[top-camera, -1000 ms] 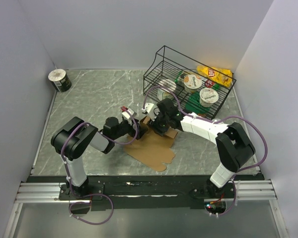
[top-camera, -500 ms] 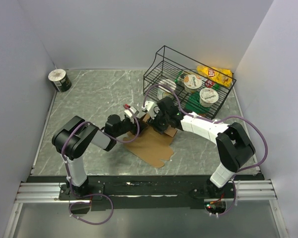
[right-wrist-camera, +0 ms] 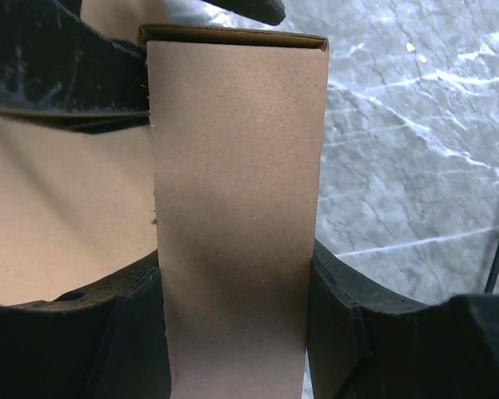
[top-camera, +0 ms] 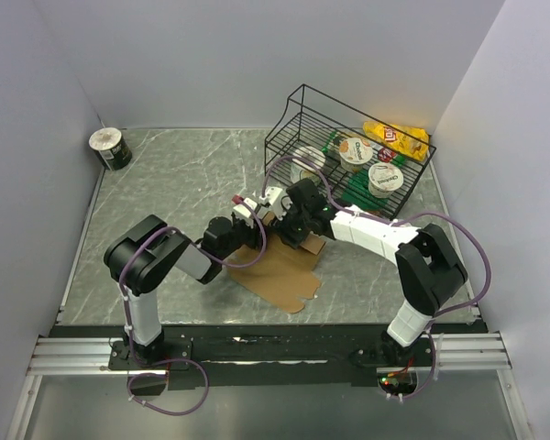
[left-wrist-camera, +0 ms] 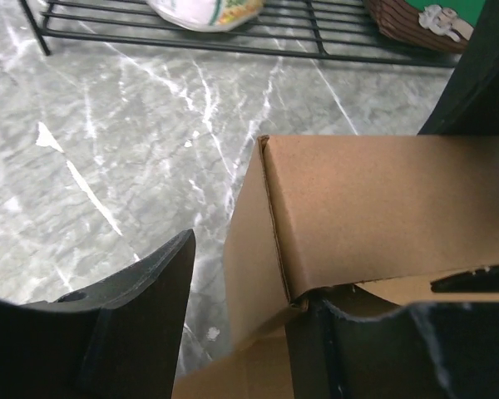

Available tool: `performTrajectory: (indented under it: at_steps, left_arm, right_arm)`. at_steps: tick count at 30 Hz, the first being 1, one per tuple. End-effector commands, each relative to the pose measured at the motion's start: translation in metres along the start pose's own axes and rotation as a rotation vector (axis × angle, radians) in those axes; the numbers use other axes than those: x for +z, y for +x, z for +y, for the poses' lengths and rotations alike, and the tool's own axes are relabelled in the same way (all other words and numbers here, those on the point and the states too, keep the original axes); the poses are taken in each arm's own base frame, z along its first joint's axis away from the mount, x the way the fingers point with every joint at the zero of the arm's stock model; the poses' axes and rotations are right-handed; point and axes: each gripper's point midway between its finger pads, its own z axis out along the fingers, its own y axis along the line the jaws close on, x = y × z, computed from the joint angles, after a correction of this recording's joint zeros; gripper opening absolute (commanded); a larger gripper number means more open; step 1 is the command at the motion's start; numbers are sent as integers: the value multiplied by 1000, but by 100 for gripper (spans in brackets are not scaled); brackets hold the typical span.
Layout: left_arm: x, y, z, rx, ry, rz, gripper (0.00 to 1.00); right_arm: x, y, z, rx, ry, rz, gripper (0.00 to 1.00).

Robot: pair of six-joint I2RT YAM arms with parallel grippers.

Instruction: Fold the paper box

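The paper box is plain brown cardboard, partly folded, lying at the table's middle between both arms. My right gripper reaches in from the right and is shut on an upright wall strip of the box, one finger on each side of it. My left gripper comes from the left, its jaws half closed around the box's raised corner. Its right finger sits inside under the folded wall. Its left finger stands just outside the end flap, with a sliver of marble showing at its tip.
A black wire basket stands at the back right, holding yogurt cups and a yellow snack bag; its rods lie just beyond the box. A small dark can sits in the back left corner. Walls close three sides.
My left gripper has slid right onto the box's corner and its jaws have narrowed from wide open. The flat part of the box has shifted slightly. The right gripper keeps its hold.
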Motion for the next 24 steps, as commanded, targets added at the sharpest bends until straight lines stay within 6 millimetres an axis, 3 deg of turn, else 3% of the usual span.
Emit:
performTrajectory:
  at_steps: [1, 5, 12, 16, 24]
  left_arm:
    - [2, -12, 11, -3, -66, -72, 50]
    - [7, -18, 3, -8, -36, -92, 42]
    - [2, -8, 19, -70, -147, -66, 23]
    - [-4, -1, 34, -107, -238, -50, 18]
    - [-17, 5, 56, -97, -385, -2, 18]
  right_arm:
    - [-1, -12, 13, 18, -67, -14, 47]
    - [-1, -10, 16, 26, -75, -11, 47]
    - [-2, -3, 16, 55, -60, 6, 47]
    - [-2, 1, 13, 76, -41, 28, 47]
    - [-3, 9, 9, 97, -9, 61, 46]
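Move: The corner flap at the far-left end of the folded box wall stands between my half-open left fingers, about 1 cm ahead and 1 cm to the right, at fingertip height. The middle of that wall is some 7 cm to the right and 2 cm back; the box floor lies about 11 cm back, 4 cm right and 4 cm lower. From my right hand, already gripping the wall, the flap is about 7 cm left and 2 cm ahead. My left fingers shut around the box corner, from about half open to a fifth: the outer finger comes onto the flap while the other stays behind the wall's end, pinching the two together with rising grip effort. The left hand stays almost in place, turning some 10 degrees counter-clockwise at the end. My right hand keeps its grip on the wall, easing left by about 1 cm. ##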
